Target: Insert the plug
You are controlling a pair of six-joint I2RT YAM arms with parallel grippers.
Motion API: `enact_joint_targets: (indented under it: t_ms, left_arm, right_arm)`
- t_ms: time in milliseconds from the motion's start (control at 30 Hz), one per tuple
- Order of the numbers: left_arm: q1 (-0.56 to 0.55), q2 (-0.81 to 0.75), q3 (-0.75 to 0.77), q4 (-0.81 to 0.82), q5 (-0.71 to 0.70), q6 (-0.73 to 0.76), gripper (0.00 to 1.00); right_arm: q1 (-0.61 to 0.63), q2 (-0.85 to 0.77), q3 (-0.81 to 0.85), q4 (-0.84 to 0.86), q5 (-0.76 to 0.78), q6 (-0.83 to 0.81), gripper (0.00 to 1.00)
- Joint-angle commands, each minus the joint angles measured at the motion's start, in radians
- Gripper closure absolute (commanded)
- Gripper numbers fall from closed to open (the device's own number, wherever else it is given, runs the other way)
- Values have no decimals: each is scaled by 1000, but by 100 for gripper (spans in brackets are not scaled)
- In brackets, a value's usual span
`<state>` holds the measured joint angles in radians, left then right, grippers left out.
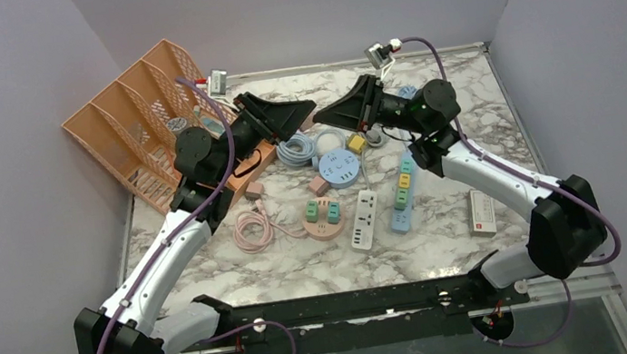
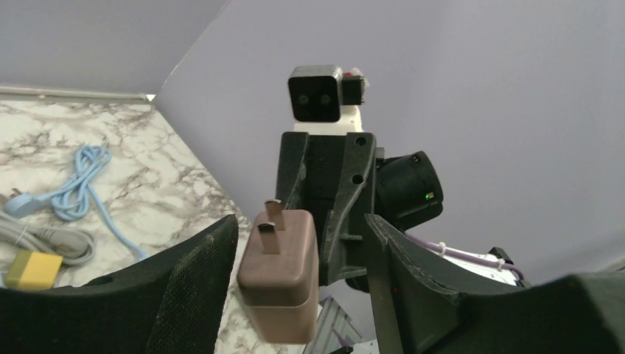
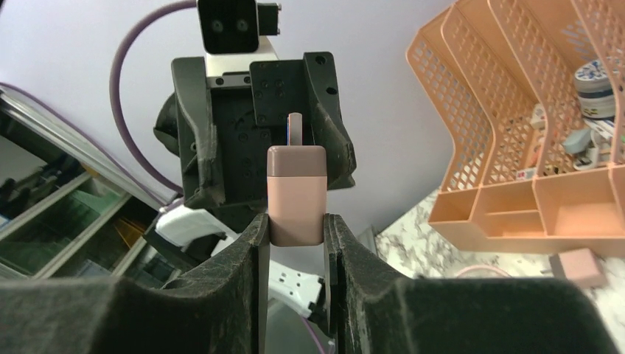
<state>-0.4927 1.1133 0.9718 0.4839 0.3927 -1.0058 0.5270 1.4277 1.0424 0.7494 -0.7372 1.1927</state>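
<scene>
The plug (image 3: 296,195) is a pink block with two flat prongs, held up in the air above the back of the table. My right gripper (image 3: 296,221) is shut on its lower end, prongs pointing away from me. In the left wrist view the same plug (image 2: 280,273) hangs between the fingers of my left gripper (image 2: 301,221), which stands open with a gap on each side of it. From above, the left gripper (image 1: 306,109) and the right gripper (image 1: 326,113) meet tip to tip, and the plug is hidden between them.
On the marble lie a white power strip (image 1: 364,219), a blue strip (image 1: 403,193), a round pink socket (image 1: 322,217), a round blue one (image 1: 341,167), a pink cable (image 1: 250,231) and a blue cable (image 1: 297,150). An orange file rack (image 1: 143,126) stands back left.
</scene>
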Motion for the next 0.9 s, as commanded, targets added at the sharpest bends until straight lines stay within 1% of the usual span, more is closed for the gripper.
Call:
enact_joint_targets:
  t_ms: [0, 100, 233, 267, 333, 367, 400, 433, 500, 600, 667, 733, 867]
  left_arm:
    - [38, -39, 4, -112, 107, 49, 35]
    - [56, -39, 4, -155, 207, 56, 35]
    - [71, -40, 17, -208, 297, 63, 36]
    - [73, -43, 19, -210, 310, 65, 39]
    - [75, -45, 20, -213, 335, 74, 51]
    - [75, -49, 14, -218, 340, 81, 55]
    - [74, -55, 5, -226, 337, 85, 59]
    - [76, -63, -5, -228, 331, 85, 60]
    - [77, -76, -21, -224, 321, 82, 60]
    - [78, -85, -29, -220, 310, 78, 51]
    - [78, -91, -36, -212, 299, 74, 48]
    - [80, -101, -48, -195, 286, 62, 48]
    - [80, -98, -66, -170, 270, 37, 65]
  right_arm:
    - [-33, -61, -5, -81, -127, -114, 94]
    - [-40, -77, 11, -164, -155, -172, 94]
    - [-46, -87, 34, -253, -171, -227, 95]
    - [-47, -87, 38, -265, -176, -237, 95]
    - [-49, -84, 44, -271, -192, -249, 95]
    - [-50, -81, 52, -276, -205, -260, 95]
    - [-51, -78, 63, -288, -219, -273, 96]
    - [-51, -74, 74, -298, -234, -288, 96]
    - [-52, -66, 93, -318, -268, -314, 96]
    - [-51, -56, 117, -357, -306, -351, 96]
    - [-53, -52, 125, -379, -324, -368, 96]
    - [-53, -53, 130, -395, -330, -376, 96]
    - [-53, -58, 122, -395, -329, -370, 96]
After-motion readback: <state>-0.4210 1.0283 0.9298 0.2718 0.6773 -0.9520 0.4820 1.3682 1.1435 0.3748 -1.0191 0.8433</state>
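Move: The brown-pink plug sits in the right hand's closed fingers, its middle about 2 cm left of that hand point and 1 cm above it. From the open left fingers it is roughly level fore and aft, 2 cm to the right and 3 cm lower. About 38 cm below the left hand, a loose pink adapter lies about 1 cm to the right, neither ahead nor back, and the round blue socket some 6 cm right and 4 cm ahead. The plug stays gripped in the right fingers while that hand draws it back about 3 cm and slightly down and right, tipping its fingertips lower and rolling the prongs upward, some 20 degrees in all. The left hand sinks and draws back, about 4 cm each way, dipping its fingertips and swinging clockwise, and narrows its wide-open fingers around the plug's sides, seeming to pinch it. ##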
